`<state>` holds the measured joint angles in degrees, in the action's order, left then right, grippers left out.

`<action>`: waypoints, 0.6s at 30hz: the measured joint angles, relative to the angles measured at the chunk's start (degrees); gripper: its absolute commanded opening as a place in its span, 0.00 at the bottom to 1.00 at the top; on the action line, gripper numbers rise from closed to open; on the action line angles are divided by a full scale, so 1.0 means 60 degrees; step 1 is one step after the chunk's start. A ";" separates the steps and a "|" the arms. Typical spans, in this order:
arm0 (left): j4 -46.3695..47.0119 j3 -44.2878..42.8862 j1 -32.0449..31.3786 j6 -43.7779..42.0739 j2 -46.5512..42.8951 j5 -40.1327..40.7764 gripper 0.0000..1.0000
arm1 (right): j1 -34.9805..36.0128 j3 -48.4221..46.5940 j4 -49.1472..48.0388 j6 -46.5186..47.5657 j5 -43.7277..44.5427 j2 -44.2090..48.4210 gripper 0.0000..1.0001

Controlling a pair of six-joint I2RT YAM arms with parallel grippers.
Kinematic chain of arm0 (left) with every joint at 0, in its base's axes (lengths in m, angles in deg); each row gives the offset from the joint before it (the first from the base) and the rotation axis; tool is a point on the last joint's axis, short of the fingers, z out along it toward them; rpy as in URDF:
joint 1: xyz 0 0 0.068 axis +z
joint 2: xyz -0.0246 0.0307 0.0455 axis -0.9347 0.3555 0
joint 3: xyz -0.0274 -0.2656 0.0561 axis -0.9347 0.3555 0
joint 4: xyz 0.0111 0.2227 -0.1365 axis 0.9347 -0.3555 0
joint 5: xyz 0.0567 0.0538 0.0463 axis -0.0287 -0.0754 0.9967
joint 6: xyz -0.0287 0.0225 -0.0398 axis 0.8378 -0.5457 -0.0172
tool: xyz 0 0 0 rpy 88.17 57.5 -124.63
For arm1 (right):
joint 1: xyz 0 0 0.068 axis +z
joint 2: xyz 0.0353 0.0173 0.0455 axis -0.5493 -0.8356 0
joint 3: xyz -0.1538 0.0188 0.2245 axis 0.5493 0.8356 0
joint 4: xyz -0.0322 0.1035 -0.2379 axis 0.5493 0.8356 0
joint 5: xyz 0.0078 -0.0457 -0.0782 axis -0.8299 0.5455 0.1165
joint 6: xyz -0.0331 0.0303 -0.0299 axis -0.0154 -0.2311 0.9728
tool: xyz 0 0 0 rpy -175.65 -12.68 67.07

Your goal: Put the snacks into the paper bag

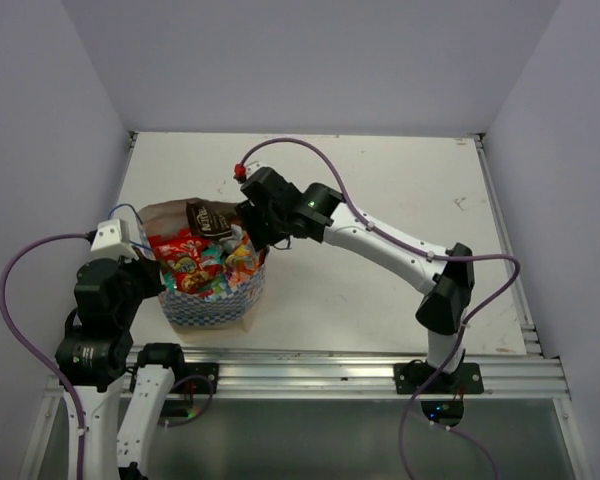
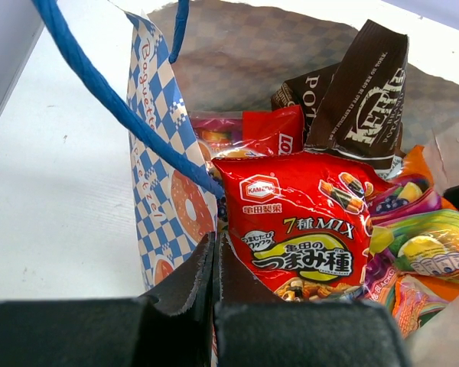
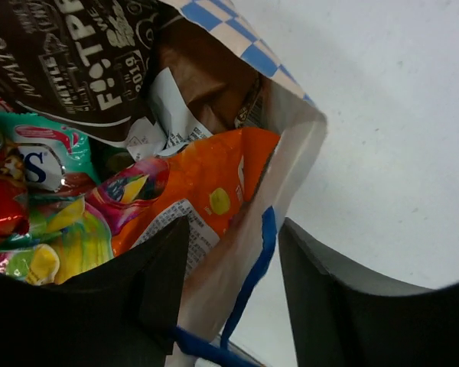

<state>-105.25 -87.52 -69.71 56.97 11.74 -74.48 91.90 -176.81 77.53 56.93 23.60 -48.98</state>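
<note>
The paper bag [image 1: 215,308] stands upright at the table's near left, packed with snacks: a red packet [image 2: 306,222], a brown bag [image 2: 363,99], an orange pack [image 3: 214,176] and a teal pack [image 3: 46,153]. My left gripper [image 1: 152,262] is at the bag's left rim. In the left wrist view it [image 2: 216,252] is shut on the rim of the checked wall [image 2: 164,176]. My right gripper [image 1: 255,238] is at the right rim. In the right wrist view it [image 3: 233,225] is open and straddles the wall [image 3: 291,153] and a blue cord handle [image 3: 256,275].
The white table [image 1: 380,300] stretches right and behind the bag. An aluminium rail [image 1: 330,365] runs along the near edge. My right arm [image 1: 380,235] reaches across the middle. Grey walls close in the left, back and right sides.
</note>
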 measured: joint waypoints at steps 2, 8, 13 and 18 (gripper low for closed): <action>0.0000 0.0007 0.0000 0.0000 -0.0044 -0.0011 0.00 | 0.0000 0.0237 -0.0069 -0.0022 -0.0171 -0.0233 0.30; 0.0102 0.0084 0.0000 -0.0131 -0.0229 -0.0423 0.00 | -0.0022 0.0321 0.0069 -0.0007 -0.0095 -0.0539 0.00; 0.0113 0.0073 0.0007 -0.0291 -0.0189 -0.1286 0.00 | -0.0004 -0.1330 0.1712 0.0164 0.0579 -0.0670 0.00; 0.0095 -0.0113 0.0448 -0.0335 0.0095 -0.2674 0.00 | -0.0022 -0.3133 0.3355 0.0288 0.1486 -0.0495 0.00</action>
<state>-104.68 -88.20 -67.02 54.96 12.31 -90.52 91.77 -195.61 97.66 58.66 32.51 -51.95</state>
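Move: The right hand stands open over the paper bag's right rim with its blue handle; the rim lies right under it, about 3 cm down. The orange snack pack is about 4 cm to its left and 2 cm back, the brown potato bag some 11 cm left and 5 cm farther out, both lower. The left hand already pinches the left rim; the right rim lies about 20 cm to its right and 8 cm ahead, the red snack pack only 5 cm right and 4 cm ahead. The right hand sinks about 4 cm over the bag's right rim and shuts its fingers, pinching paper and blue handle together, then rises some 9 cm while pulling about 5 cm to the right. Meanwhile the left hand keeps its closed hold on the left rim and goes along some 4 cm to the right, towards the bag's middle as it lay, turning about 15 degrees clockwise. ##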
